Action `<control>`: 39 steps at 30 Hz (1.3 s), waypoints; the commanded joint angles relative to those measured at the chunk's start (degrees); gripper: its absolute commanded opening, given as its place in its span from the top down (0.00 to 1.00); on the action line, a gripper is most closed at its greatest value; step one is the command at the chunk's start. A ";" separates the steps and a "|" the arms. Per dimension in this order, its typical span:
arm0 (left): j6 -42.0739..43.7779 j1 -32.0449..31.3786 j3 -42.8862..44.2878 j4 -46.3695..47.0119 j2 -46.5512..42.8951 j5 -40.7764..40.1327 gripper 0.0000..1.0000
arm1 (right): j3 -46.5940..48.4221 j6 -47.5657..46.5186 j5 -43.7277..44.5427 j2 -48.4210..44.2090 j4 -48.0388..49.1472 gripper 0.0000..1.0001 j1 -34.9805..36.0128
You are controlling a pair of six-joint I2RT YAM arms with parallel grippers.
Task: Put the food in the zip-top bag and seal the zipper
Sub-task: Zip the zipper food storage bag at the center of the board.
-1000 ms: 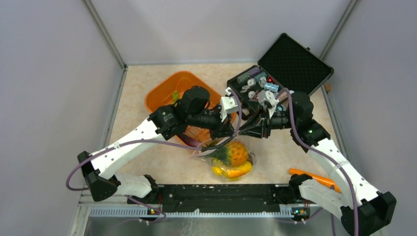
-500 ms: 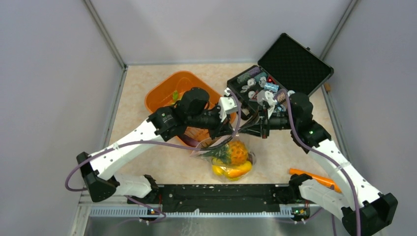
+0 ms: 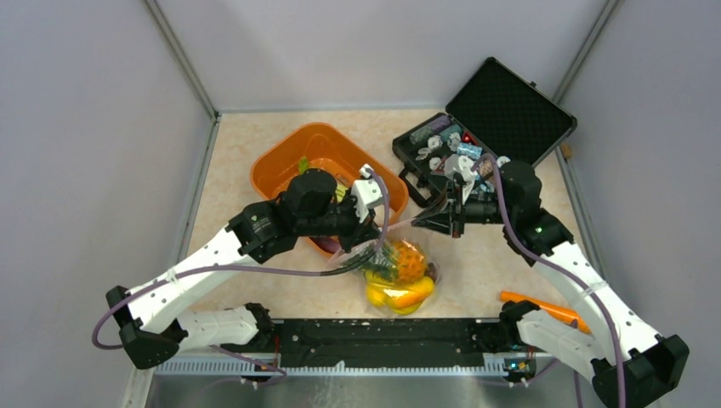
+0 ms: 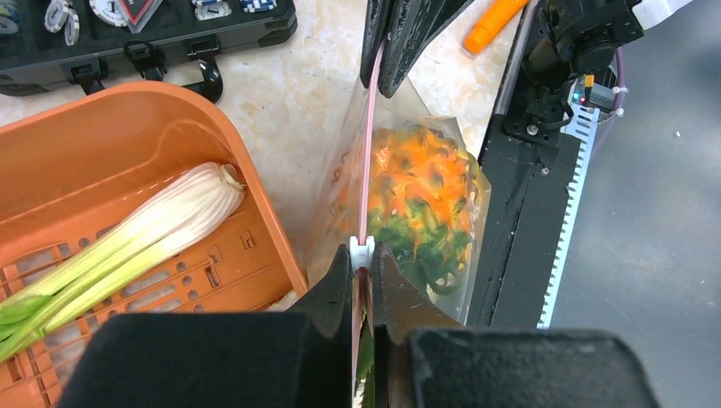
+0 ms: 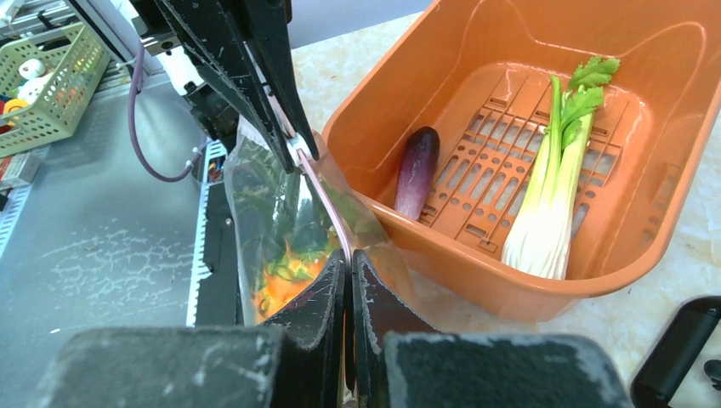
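Note:
The zip-top bag [image 3: 400,276] hangs between both grippers, with an orange pineapple [image 3: 411,260] and yellow fruit [image 3: 387,296] inside. Its pink zipper [image 4: 367,144] runs taut from one gripper to the other. My left gripper [image 4: 363,257] is shut on the bag's mouth just behind a small white slider [image 4: 362,249]. My right gripper [image 5: 349,257] is shut on the other end of the zipper [image 5: 327,204]. From above, the left gripper [image 3: 371,242] and right gripper [image 3: 419,223] stand a short way apart. A purple eggplant [image 5: 416,170] and a leafy green-white stalk [image 5: 548,204] lie in the orange tub [image 5: 510,297].
The orange tub [image 3: 281,151] sits left of the bag. An open black case [image 3: 510,110] of trinkets stands at the back right. An orange tool [image 3: 544,308] lies at the near right. A black rail [image 3: 383,336] runs along the near edge, close under the bag.
The right gripper has shut on the bag's end. The left gripper has slid left along the zipper, away from the right gripper.

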 commanded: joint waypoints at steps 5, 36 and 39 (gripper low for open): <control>-1.13 0.21 -0.91 -2.60 -1.85 -3.02 1.00 | 1.66 0.56 1.35 -1.94 4.23 1.00 -0.05; -1.49 1.00 4.26 -2.51 -2.27 0.32 1.00 | 13.62 -6.43 1.42 -1.49 -7.04 0.31 -0.07; -0.78 1.00 5.44 -2.95 -1.22 1.18 1.00 | 18.73 -11.08 3.81 1.11 -14.53 0.30 -0.07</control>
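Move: About 8 cm to the left of the left hand, 3 cm back and a few centimetres lower lies the zipper's left end, towards which the slider is being drawn. The orange vegetable ball in the bag sits some 7 cm right, 3 cm back and 10 cm below; the orange bin's middle is 18 cm ahead, 10 cm left and 13 cm down. From the right hand, pinching the strip's other end, the slider is about 8 cm left, 3 cm back and 1 cm lower. Keeping its pinch on the white slider, the left hand draws it about 3.5 cm left and 2 cm down along the strip, away from the right fingers, then comes back some 2 cm right and 3 cm up. The right hand holds its end nearly still until that turn, then opens, lets go of the strip and rises about 6 cm, its fingers tipping upward. ##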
